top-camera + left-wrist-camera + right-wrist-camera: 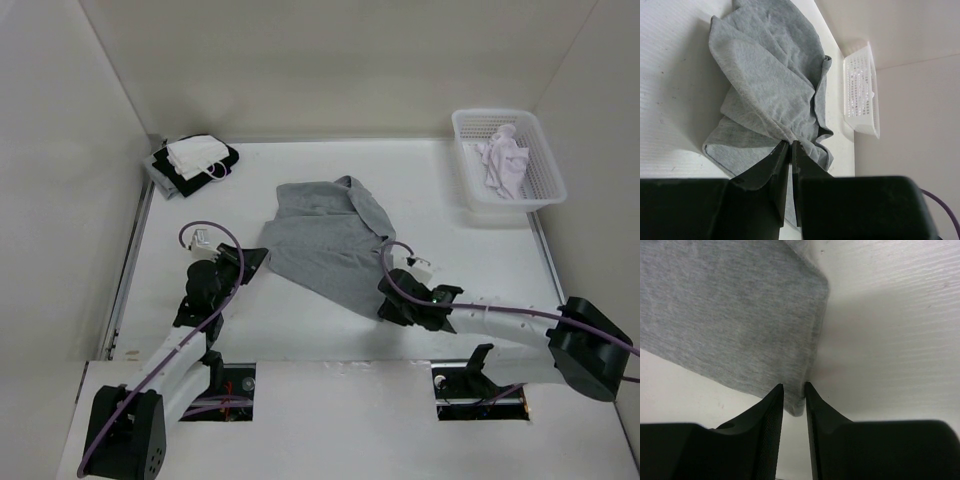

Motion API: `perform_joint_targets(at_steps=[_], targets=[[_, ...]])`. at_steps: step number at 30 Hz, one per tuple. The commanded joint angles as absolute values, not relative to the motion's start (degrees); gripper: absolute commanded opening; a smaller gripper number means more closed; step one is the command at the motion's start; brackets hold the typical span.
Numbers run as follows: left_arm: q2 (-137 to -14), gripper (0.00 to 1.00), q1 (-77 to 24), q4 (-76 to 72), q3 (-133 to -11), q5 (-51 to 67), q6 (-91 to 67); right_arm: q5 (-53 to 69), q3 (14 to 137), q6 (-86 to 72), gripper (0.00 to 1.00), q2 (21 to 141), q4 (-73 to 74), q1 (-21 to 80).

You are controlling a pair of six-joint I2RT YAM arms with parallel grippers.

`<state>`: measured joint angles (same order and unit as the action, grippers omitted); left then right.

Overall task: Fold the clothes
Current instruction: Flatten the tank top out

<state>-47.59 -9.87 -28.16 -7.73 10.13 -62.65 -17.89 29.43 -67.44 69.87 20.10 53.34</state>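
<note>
The clothes [330, 240], a grey cloth, lie crumpled in the middle of the table. My left gripper [262, 258] is at the cloth's left edge. In the left wrist view it [790, 142] is shut on a pinched fold of the clothes [765, 75], and the cloth fans away from the tips. My right gripper [385, 308] is at the cloth's near right corner. In the right wrist view its jaws [794, 385] stand a narrow gap apart, with the rounded corner of the clothes [730, 315] lying between them.
A white basket [470, 190] holding a white garment [505, 165] stands at the back right and also shows in the left wrist view [860, 95]. A black-and-white stack of clothes [195, 160] sits at the back left. Walls enclose the table on three sides.
</note>
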Motion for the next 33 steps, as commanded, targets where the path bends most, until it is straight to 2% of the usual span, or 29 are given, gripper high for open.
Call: perform_joint_targets(at_steps=[1,5,7,13,18,22,27,30,33], targets=[[-47.9,0.05,-9.89,-32.43,-8.96,10.9,-62.93,-16.17,29.53,-66.88,0.26,72.86,23.64,54.01],[-48.08,0.05,-9.89,-32.7,-9.23,10.9,-62.93,-17.05,28.92,-67.85,0.06,72.17,22.94,54.01],[-47.64,0.05,-9.8,-32.43,-9.84,10.81,-63.19,-21.07,29.18,-68.64,0.0,68.31,23.46,54.36],[-42.11,0.02,-11.99,-28.93,-20.46,6.78,-64.95,-38.21,41.81,-60.57,0.0,50.91,32.15,59.01],[-37.27,0.01,-16.03,-21.54,-39.42,-1.21,-61.53,-53.06,65.69,-41.53,0.0,44.21,35.42,66.29],[-36.56,0.01,-16.31,-18.47,-55.86,-5.62,-56.79,-65.1,86.43,-17.83,0.0,48.41,26.4,76.74],[-40.77,0.01,-13.85,-14.51,-75.11,-7.03,-51.95,-65.31,103.51,14.53,0.0,56.15,3.21,82.47],[-45.07,0.01,-12.09,-10.82,-83.74,-7.82,-49.23,-62.68,109.41,25.02,0.0,60.63,-4.99,82.92],[-49.47,0.01,-10.16,-8.44,-85.96,-8.61,-47.9,-58.37,111.0,26.72,0.0,64.67,-6.86,79.96]])
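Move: The tank top's near right corner lies between the right hand's open fingertips, about 1 cm below the hand point; the garment's middle is some 17 cm ahead and 12 cm left, with a folded strip at its right edge about 24 cm ahead and 3 cm left. The left hand already holds a raised left corner; from it the near right corner is some 26 cm right, 14 cm back and 12 cm below, the cloth pile 20 cm ahead and 15 cm left, 11 cm below. The right fingers shut on the tank top's near right corner, pinching it at table height while the left hand stays put and keeps its pinch. Then both hands sweep fast and steeply up, the right about 64 cm with a drift to the right, the left some 57 cm while drawing back towards its base and a little left, so the two pull the cloth apart between them as their fingers tip upward by about 70 degrees or more. ##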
